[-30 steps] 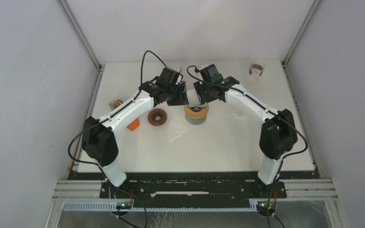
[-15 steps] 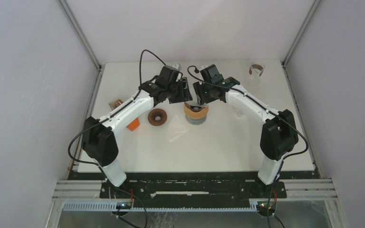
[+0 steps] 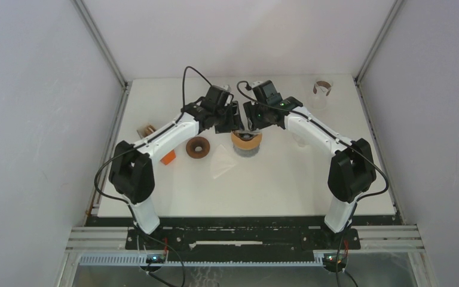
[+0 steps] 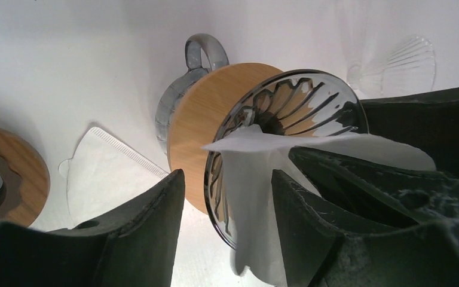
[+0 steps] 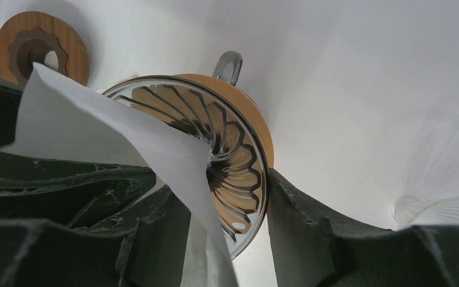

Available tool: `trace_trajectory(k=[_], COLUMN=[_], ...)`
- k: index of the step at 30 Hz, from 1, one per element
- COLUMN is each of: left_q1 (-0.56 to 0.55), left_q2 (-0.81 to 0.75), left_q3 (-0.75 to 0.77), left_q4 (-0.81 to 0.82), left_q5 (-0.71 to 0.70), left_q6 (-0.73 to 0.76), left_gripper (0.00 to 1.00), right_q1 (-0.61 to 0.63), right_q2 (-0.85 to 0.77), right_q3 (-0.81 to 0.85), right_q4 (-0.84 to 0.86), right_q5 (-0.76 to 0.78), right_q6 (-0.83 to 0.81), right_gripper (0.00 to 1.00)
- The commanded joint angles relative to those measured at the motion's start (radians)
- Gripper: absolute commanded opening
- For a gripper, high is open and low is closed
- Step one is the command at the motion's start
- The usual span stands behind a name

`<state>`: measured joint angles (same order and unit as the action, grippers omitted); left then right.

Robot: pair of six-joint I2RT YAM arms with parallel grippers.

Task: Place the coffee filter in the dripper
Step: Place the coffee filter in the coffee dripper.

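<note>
The glass dripper, with a wooden collar and a handle, stands at mid-table. A white coffee filter hangs into its ribbed cone, crumpled, one edge sticking out over the rim. My left gripper is open around the filter's lower part and the near rim, its right finger beside the paper. Facing it, my right gripper is open astride the opposite rim, with the filter running past its left finger. In the top view both grippers, left and right, meet just above the dripper.
A spare flat filter lies on the table in front of the dripper. A wooden ring sits to its left, an orange block further left. A clear ribbed glass piece lies to the right of the dripper, and a glass cup at back right.
My left gripper's jaws have spread apart and it has shifted slightly right, closer over the dripper. The right gripper has stayed put.
</note>
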<state>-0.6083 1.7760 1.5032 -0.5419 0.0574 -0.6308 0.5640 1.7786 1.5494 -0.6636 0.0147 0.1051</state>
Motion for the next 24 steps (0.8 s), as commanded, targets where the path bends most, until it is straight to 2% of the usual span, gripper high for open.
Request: trace_trajectory(k=[1, 16, 18, 24], left_q1=[-0.001, -0.001, -0.001, -0.001], left_q2=[0.004, 0.002, 0.002, 0.009], left_q3=[0.034, 0.06, 0.064, 0.072], left_q4=[-0.004, -0.111, -0.118, -0.119], left_q5=[0.007, -0.003, -0.004, 0.012], left_q6=[0.0, 0.08, 0.085, 0.084], left_gripper=[0.6, 0.42, 0.39, 0.38], right_q1=[-0.001, -0.027, -0.028, -0.024], right_q2=[-0.026, 0.002, 0.002, 0.0], right_q3=[0.003, 0.02, 0.021, 0.023], right_q4=[0.055, 0.055, 0.052, 0.049], right_q5=[0.029, 0.138, 0.135, 0.062], right_q6=[0.016, 0.006, 0.003, -0.016], right_gripper=[0.55, 0.55, 0.55, 0.55])
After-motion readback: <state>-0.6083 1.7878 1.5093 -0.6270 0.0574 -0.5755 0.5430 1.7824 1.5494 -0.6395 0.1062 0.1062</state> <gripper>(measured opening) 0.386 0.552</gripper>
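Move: The coffee filter stands loosely in the dripper's mouth between my hands, about 3 cm to the right of my left hand and 3 cm to the left of my right, roughly a centimetre below both; the dripper's middle is some 5 cm below, 1 to 2 cm back. From my left hand, the wooden ring is about 13 cm left, level with it, and the spare filter 5 cm left, 6 cm back, both some 15 cm down. I draw my hands apart to spread the filter's paper mouth: my right hand eases about 2 cm forward and 2 cm right over the dripper's far right rim, gap unchanged, turning a little clockwise. My left hand sinks about 1.5 cm while backing off and going left about 1 cm each, its fingers narrowing by about a third around the filter's left edge. ##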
